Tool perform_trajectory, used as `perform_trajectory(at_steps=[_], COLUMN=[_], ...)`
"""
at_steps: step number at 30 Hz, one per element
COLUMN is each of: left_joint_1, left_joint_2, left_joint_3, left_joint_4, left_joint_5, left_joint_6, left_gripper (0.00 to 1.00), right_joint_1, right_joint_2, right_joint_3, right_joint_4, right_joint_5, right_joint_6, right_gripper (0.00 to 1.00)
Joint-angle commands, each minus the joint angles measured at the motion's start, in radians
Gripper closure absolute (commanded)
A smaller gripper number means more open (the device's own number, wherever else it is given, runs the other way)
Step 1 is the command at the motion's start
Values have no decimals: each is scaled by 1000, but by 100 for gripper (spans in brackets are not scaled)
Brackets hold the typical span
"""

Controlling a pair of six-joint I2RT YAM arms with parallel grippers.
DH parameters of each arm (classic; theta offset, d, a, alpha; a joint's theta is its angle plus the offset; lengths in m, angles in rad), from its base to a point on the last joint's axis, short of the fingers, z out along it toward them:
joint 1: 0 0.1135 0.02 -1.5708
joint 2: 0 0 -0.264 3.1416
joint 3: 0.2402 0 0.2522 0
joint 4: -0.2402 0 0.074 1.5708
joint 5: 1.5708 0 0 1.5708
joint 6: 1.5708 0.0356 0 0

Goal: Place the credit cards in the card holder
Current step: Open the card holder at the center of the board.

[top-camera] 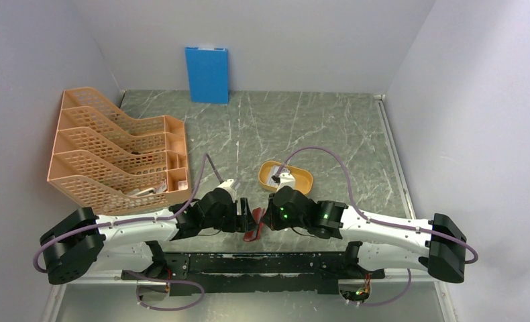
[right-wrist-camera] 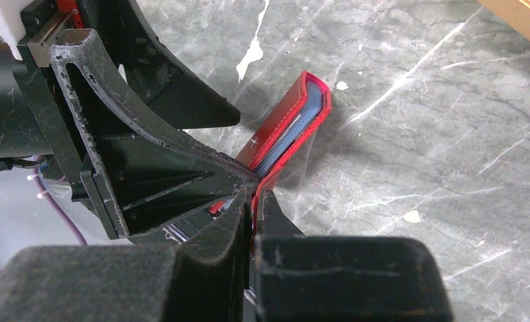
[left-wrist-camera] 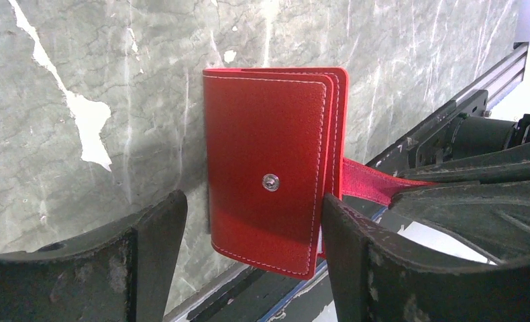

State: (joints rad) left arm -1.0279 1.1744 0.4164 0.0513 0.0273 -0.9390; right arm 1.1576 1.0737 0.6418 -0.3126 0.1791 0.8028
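Observation:
The dark-red card holder (left-wrist-camera: pixel 269 168) hangs folded above the table's front edge, between both arms (top-camera: pixel 254 228). My right gripper (right-wrist-camera: pixel 254 194) is shut on the holder's red flap (right-wrist-camera: pixel 257 188). Pale blue edges of plastic sleeves (right-wrist-camera: pixel 294 131) show inside the folded holder (right-wrist-camera: pixel 312 90). My left gripper (left-wrist-camera: pixel 254 201) is open, one finger either side of the holder's lower half. Its left finger (left-wrist-camera: pixel 162 228) stands clear of the leather and its right finger (left-wrist-camera: pixel 346 235) is right at the stitched edge. From above, the left gripper (top-camera: pixel 244 216) and right gripper (top-camera: pixel 266 216) meet tip to tip.
A yellow-orange oval tray (top-camera: pixel 302 176) with something small and white in it sits just behind the right wrist. An orange mesh file rack (top-camera: pixel 115 151) fills the left side. A blue board (top-camera: pixel 207 74) leans on the back wall. The black rail (top-camera: pixel 249 261) runs below the grippers.

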Motion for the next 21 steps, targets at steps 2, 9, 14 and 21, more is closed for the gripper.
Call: perform_trajectory(at_steps=[2,9,14,21], left_joint_1=[4,5,5,5], left_joint_2=[-12,-22,-30,-53], left_joint_3=[28,37,37,28], left_joint_4=[-49,-96,-116,-139], left_joint_5=[-67,-99,-112,-116], left_joint_6=[29,31,28,11], left_gripper=[28,54,66,94], right_joint_1=[-3,-3,-3,-8], right_joint_2=[-29,-47,-56,-34], right_joint_3=[16,3,-13,-39], right_joint_4=[10,-12,-21,-65], right_joint_5=[12,32,43,111], right_joint_6=[1,8,9,53], right_gripper=[100,100,100,100])
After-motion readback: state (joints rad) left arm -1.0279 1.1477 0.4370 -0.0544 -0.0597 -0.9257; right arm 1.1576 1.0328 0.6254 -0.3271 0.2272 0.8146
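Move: The card holder stands nearly closed between my hands. Its middle is about 2 cm to the right of my left hand and a centimetre lower, between the open fingers. My right hand already pinches the strap, with the holder's middle some 3 cm to its left, 1 cm back and 3 cm below. From my left hand, the yellow tray is about 14 cm ahead and 11 cm right, and the middle of the peach rack is some 20 cm ahead and 37 cm left. With one fingertip at the gap between the covers, I close my left hand from wide to nearly shut and pinch the front cover with the clear sleeves. It goes about 1 cm forward, then nearly 2 cm left, away from my right hand. My right hand keeps its pinch on the strap, rises a little, then eases about 1 cm right, holding the back cover against that pull. ##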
